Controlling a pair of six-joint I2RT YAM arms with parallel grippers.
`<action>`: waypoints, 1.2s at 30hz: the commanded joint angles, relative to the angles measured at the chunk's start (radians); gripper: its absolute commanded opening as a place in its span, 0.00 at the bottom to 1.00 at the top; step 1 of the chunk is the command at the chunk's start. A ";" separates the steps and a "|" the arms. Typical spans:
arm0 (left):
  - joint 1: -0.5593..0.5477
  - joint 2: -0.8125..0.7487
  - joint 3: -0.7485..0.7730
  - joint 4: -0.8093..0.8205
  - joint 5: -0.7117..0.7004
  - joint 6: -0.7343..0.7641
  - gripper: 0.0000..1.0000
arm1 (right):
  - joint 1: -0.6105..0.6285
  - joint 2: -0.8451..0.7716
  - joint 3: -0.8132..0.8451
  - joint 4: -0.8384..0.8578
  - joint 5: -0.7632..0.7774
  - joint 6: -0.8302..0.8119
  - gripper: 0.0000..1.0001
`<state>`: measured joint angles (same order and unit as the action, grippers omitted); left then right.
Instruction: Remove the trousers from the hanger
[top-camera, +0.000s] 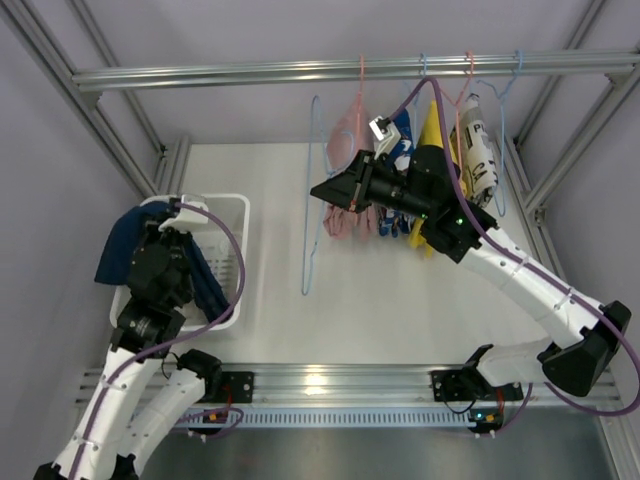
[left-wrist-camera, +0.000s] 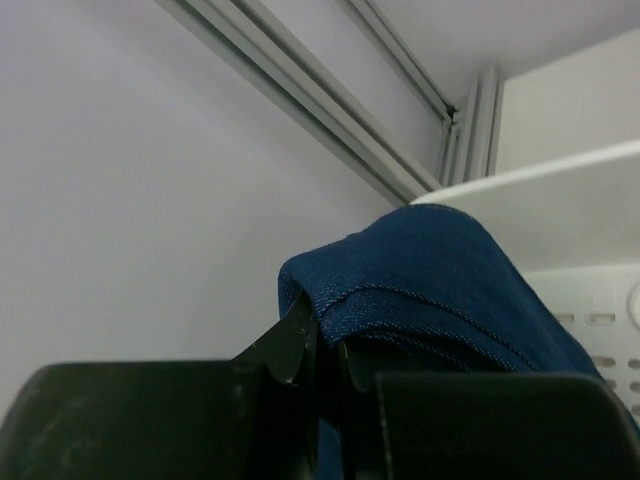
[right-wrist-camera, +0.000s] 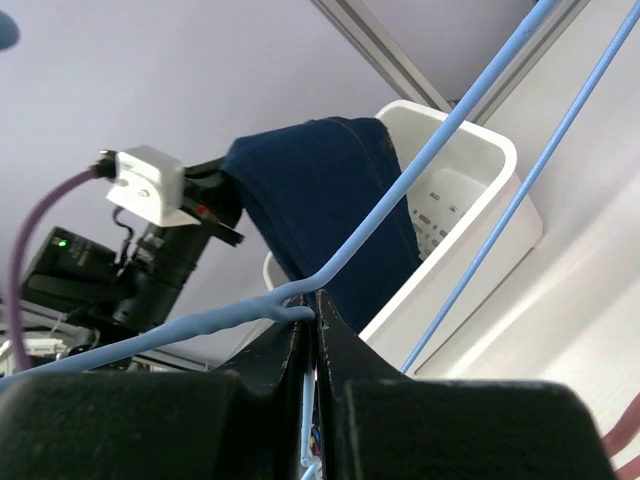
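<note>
The navy blue trousers (top-camera: 120, 248) drape over the far left rim of the white basket (top-camera: 236, 212). My left gripper (top-camera: 160, 232) is shut on their cloth; the left wrist view shows the fold (left-wrist-camera: 440, 275) pinched between my fingers (left-wrist-camera: 322, 345). The empty blue wire hanger (top-camera: 310, 200) hangs tilted over the table. My right gripper (top-camera: 320, 190) is shut on its wire (right-wrist-camera: 240, 310), as the right wrist view (right-wrist-camera: 314, 312) shows. The pale pink trousers (top-camera: 346, 135) hang on a pink hanger right behind my right gripper.
An aluminium rail (top-camera: 250, 72) crosses the back with several hangers. A patterned blue garment (top-camera: 402, 128), a yellow one (top-camera: 431, 122) and a white printed one (top-camera: 478, 155) hang right of the pink trousers. Frame posts stand at both sides.
</note>
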<state>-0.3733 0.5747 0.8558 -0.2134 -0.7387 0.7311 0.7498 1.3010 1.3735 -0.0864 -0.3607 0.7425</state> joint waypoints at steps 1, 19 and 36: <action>0.007 0.011 -0.043 0.055 -0.042 -0.024 0.00 | -0.015 0.007 0.035 0.060 -0.009 -0.009 0.00; 0.295 0.341 -0.080 -0.205 0.430 -0.843 0.00 | -0.013 -0.014 0.041 0.034 -0.004 -0.034 0.00; 0.496 0.146 0.184 -0.360 0.883 -0.898 0.89 | -0.013 -0.023 0.015 0.039 0.009 0.029 0.00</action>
<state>0.1169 0.7372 0.9054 -0.5251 0.0639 -0.1532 0.7494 1.3109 1.3743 -0.0902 -0.3603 0.7460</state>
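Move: The navy trousers already hang from the left hand's fingers, over the white basket they are bound for, whose middle lies about 30 cm below, some 3 cm right and 1 cm ahead. The empty blue hanger is about 30 cm to the left hand's right and 2 cm ahead, at similar height; the pink garment is some 37 cm right, 10 cm ahead and 10 cm lower. From the right hand, the basket is about 28 cm left, level fore and aft, 34 cm below. The trousers go down into the white basket in the left hand's grip, about 18 cm lower and some 5 cm forward, while the wrist rolls its left side downward by roughly 45 degrees and tips the fingers down. There the fingers open wide and let go, and the empty hand backs out upward some 8 cm, drifting right. ##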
